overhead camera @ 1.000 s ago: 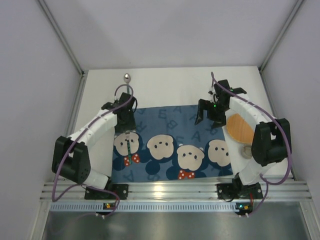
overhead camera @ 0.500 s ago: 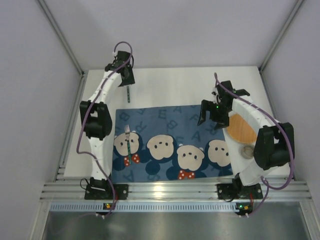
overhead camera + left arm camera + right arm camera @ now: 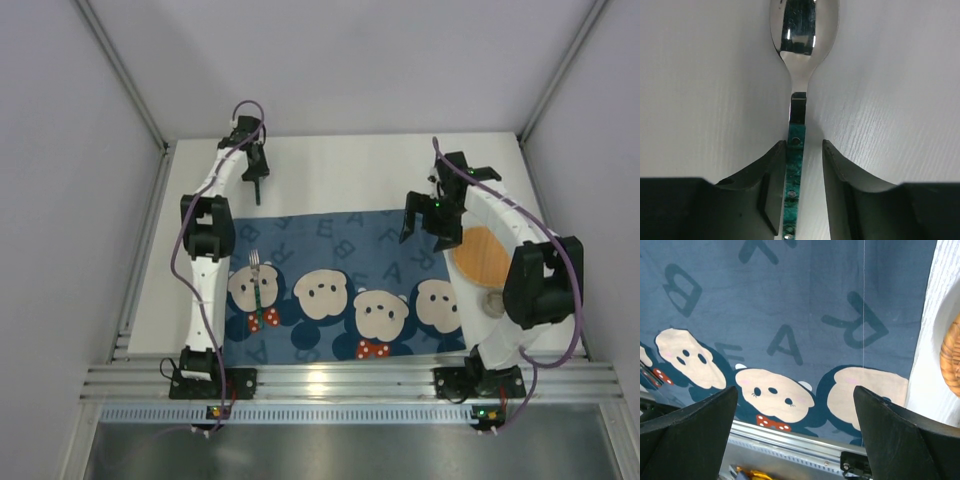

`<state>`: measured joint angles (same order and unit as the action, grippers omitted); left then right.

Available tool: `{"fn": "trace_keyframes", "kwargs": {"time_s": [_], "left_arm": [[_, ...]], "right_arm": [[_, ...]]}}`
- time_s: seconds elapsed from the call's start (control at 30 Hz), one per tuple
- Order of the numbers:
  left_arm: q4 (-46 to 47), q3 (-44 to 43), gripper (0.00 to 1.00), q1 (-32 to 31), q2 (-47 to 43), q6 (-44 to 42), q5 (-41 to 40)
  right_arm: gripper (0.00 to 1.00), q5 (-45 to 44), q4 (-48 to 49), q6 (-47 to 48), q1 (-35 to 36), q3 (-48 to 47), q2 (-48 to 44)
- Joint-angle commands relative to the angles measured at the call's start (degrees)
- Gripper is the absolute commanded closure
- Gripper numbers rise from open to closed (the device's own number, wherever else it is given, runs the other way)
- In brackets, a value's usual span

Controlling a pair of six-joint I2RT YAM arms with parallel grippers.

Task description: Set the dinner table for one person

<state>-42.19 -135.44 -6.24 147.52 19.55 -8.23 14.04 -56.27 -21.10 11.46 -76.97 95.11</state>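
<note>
The white dinner table (image 3: 340,170) carries a blue placemat (image 3: 345,285) printed with mouse faces. A fork (image 3: 257,287) with a green handle lies on the mat's left side. A spoon (image 3: 802,30) with a green handle lies on the bare table beyond the mat's far left corner. My left gripper (image 3: 257,183) is down over it, and its jaws (image 3: 804,147) stand slightly open on either side of the handle. My right gripper (image 3: 425,226) is wide open and empty above the mat's right part; the right wrist view (image 3: 795,390) shows mostly mat beneath it.
A round wicker mat (image 3: 482,255) lies on the table right of the placemat, also at the edge of the right wrist view (image 3: 951,365). A small round object (image 3: 493,301) sits just in front of it. The ribbed aluminium rail (image 3: 340,378) runs along the near edge. Grey walls enclose the table.
My left arm has swung from the fork on the mat out to the far left and come down over the spoon. My right gripper has shifted slightly back and right.
</note>
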Motion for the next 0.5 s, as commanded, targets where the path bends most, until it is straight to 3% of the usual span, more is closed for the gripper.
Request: {"fn": "trace_keyframes", "kwargs": {"time_s": [0.0,0.27,0.47], "left_arm": [[0.3,0.2,0.61,-0.3,1.2,-0.5,1.7],[-1.0,3.0,0.97,-0.3,1.3,-0.7,-0.5],[-2.3,2.9,1.00,-1.8,-3.8,2.1,-0.5]], "right_arm": [[0.00,0.4,-1.6,-0.1,-0.4,-3.6,2.3],[0.00,1.1,-1.9,-0.5,-0.4,-5.5,3.1],[0.00,0.7,-1.2,0.1,-0.4,-2.1,-0.4]]}}
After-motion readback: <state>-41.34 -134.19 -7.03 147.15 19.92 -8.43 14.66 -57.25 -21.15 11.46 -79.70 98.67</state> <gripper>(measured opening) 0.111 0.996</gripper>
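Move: The spoon lies right between my left fingertips: its middle is about level with them, 1 cm below and barely to their left, with the bowl pointing away from me. The fork I laid down is about 36 cm back and 4 cm to the right. The placemat's middle is also some 36 cm back, but about 30 cm to the right. From my right hand, the spoon is about 26 cm ahead, 52 cm to the left and 9 cm below. I close my left fingers from about half open onto the spoon's teal handle, just behind its black neck band, and pinch it from both sides. While they shut, the hand settles about half a centimetre down and eases right, not quite 1 cm in all, bringing the handle along; the wrist keeps its forward-and-down slant. ##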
